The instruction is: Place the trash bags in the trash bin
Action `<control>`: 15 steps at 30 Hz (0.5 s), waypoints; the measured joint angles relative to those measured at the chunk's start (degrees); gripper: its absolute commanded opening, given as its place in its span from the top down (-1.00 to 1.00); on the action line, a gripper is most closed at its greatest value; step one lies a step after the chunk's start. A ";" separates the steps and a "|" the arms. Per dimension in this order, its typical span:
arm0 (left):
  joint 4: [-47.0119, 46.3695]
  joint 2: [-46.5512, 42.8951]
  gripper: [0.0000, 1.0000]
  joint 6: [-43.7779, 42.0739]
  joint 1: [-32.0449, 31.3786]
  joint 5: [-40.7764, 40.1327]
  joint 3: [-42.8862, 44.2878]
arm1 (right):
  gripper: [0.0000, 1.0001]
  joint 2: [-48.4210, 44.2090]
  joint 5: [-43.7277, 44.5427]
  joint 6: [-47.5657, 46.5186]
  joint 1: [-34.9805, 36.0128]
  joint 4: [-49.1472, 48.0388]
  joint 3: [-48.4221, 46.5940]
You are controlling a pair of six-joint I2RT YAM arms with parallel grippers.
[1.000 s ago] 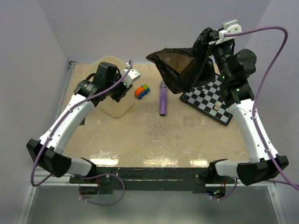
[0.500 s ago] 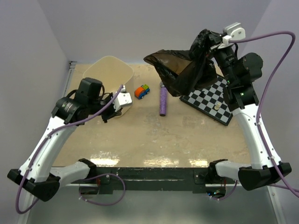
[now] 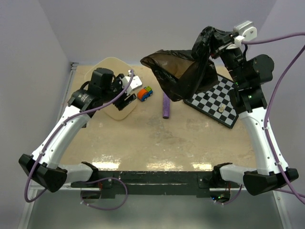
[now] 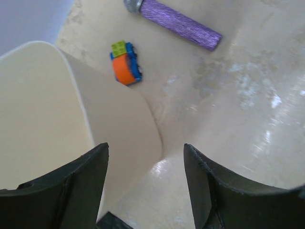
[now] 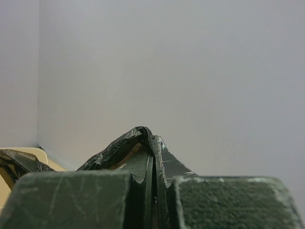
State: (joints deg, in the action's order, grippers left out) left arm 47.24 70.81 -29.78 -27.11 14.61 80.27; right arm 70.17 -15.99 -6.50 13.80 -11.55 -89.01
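Note:
The dark, glossy trash bag (image 3: 178, 74) hangs in the air over the back of the table, its mouth gaping to the left. My right gripper (image 3: 217, 40) is raised high and shut on the bag's top edge. In the right wrist view the crinkled film (image 5: 119, 148) is pinched between the closed fingers of that gripper (image 5: 153, 191). The cream trash bin (image 3: 110, 64) sits at the back left. My left gripper (image 3: 126, 95) is at the bin's near right side, open. In the left wrist view the bin's outer wall (image 4: 124, 119) lies just ahead of the spread, empty gripper (image 4: 145, 183).
An orange and blue toy car (image 3: 145, 93) sits just right of the bin, also in the left wrist view (image 4: 126, 64). A purple glittery cylinder (image 3: 166, 105) lies beside it. A black-and-white chequered board (image 3: 217, 102) lies at the right under the bag.
My left gripper has gone from shut to open and is still by the bin's right side. My right arm has lifted the bag a little higher and leftward.

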 measured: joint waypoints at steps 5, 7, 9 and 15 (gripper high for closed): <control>-5.81 4.37 -0.37 0.46 0.00 -7.80 1.90 | 1.00 -0.26 0.48 0.07 0.00 -0.13 0.68; -6.38 6.14 -0.23 0.44 0.02 -9.62 2.29 | 1.00 -0.46 0.87 0.07 0.00 -0.09 1.25; -5.73 8.02 0.06 0.48 0.07 -10.08 2.67 | 1.00 -0.50 1.51 0.07 0.00 -0.07 1.40; -0.50 11.74 1.00 1.01 0.35 -4.44 4.04 | 1.00 -0.46 1.70 -0.42 0.00 0.39 1.27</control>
State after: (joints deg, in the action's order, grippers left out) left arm 46.74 82.54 -28.77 -26.76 10.17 84.31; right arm 69.71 -14.28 -6.92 13.80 -11.16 -87.74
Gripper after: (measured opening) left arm 0.153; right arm 0.007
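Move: The near right stretch of the trash bin's rim is what my left hand goes for: about 4 cm ahead of it, 2 cm to its left and 4 cm lower. The toy car is on the table some 15 cm ahead and 10 cm right of my left hand; the purple microphone is about 10 cm ahead and 20 cm right of it, both roughly 24 cm below. From my right hand that rim is some 36 cm left, about level fore and aft, and 34 cm below. With fingers open either side of it, I take my left hand forward about 5 cm over the trash bin's rim, then sink it 4–5 cm onto the edge, easing back a centimetre at the end. As it sinks, I close the fingers and pinch the wall, one fingertip inside the bin and one outside. ##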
